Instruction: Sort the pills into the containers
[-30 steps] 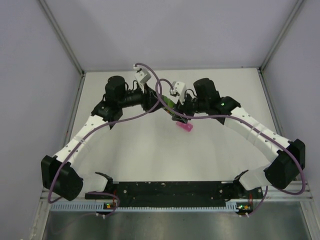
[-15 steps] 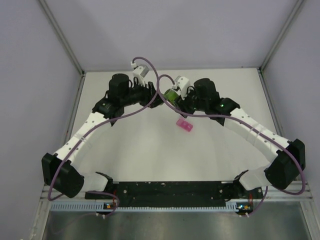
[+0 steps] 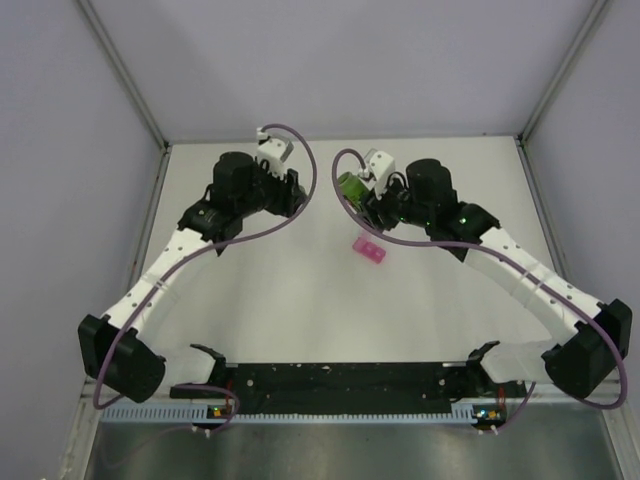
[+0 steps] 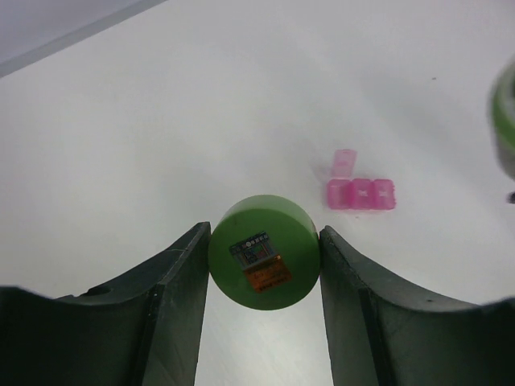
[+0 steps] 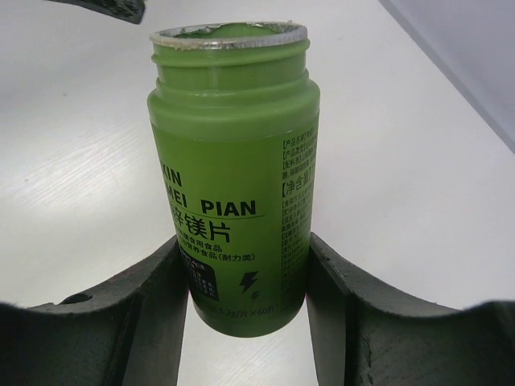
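My right gripper [image 5: 245, 277] is shut on the lower body of a green bottle [image 5: 233, 161]. The bottle's mouth is uncapped, with a foil rim round it. My left gripper [image 4: 264, 269] is shut on the bottle's round green cap [image 4: 262, 251], whose sticker faces the camera. From above, the bottle [image 3: 350, 187] hangs between the two wrists at the back of the table. The pink containers [image 3: 370, 250] lie on the table below it. In the left wrist view the containers [image 4: 360, 193] show three joined compartments, one lid flipped open. No pills are in view.
The white table [image 3: 300, 300] is bounded by a metal frame and grey walls at the back and sides. Purple cables loop above both wrists. The bottle's edge [image 4: 505, 121] shows blurred at the right of the left wrist view.
The two grippers have drawn apart, the left going left with the cap and the right going right with the bottle. The pink containers now lie uncovered.
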### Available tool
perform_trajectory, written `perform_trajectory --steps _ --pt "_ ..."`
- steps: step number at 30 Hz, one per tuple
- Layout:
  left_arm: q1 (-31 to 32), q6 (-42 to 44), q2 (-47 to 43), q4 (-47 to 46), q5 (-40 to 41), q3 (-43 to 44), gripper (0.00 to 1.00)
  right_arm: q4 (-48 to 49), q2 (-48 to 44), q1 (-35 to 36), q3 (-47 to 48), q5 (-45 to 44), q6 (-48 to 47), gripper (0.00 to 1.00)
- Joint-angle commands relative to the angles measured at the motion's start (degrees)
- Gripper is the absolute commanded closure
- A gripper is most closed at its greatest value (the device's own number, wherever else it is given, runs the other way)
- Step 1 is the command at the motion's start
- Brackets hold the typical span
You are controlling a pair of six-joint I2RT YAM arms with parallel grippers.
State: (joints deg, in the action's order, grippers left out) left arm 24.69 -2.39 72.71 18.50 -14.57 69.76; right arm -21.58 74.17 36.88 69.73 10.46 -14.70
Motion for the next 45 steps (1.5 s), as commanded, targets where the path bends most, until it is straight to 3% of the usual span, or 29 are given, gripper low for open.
perform_trajectory --steps 1,7,19,39,45 --pt "-0.96 4.68 3.75 -1.53 9.98 -2.78 1.0 4.36 -4.12 -0.67 -0.03 2.72 0.9 1.0" --pt "-0.96 3.54 11.48 -3.65 17.28 -3.84 0.99 4.88 -6.32 -0.85 -1.18 3.25 0.9 1.0" --pt "-0.96 -1.38 26.95 -0.31 20.19 0.03 0.95 5.15 -9.22 -1.64 -3.37 3.69 0.72 1.0" --pt "-1.04 -3.76 33.46 0.39 19.49 -0.59 0.6 5.41 -9.66 -2.17 -4.7 4.48 0.64 1.0" --pt "-1.13 -4.2 33.46 0.31 19.49 -0.94 0.43 5.41 -9.84 -2.25 -4.87 4.66 0.72 1.0"
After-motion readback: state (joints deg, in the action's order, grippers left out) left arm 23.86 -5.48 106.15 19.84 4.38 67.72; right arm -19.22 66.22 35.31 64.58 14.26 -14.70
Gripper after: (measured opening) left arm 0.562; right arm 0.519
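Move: The green lid is in my left fingers. The bare table spot it is bound for lies about 4 cm ahead, 5 cm to the left and some 27 cm below that hand. The pink pill case is roughly 14 cm to my left hand's right, 2 cm ahead and 27 cm down; the open bottle in my right hand is about 11 cm to its right and 2 cm back, level in height. From my right hand that spot is about 8 cm ahead, 18 cm left and 25 cm down. I take the lid down to the bare table left of the pill case with my left hand, sinking some 25 cm, fast then easing off, and bearing a little forward and left, while the wrist tips from nearly level to about 55 degrees downward. My fingers keep their pinch. My right hand, still holding the open bottle mouth-up, lifts and draws back about 3 cm. ##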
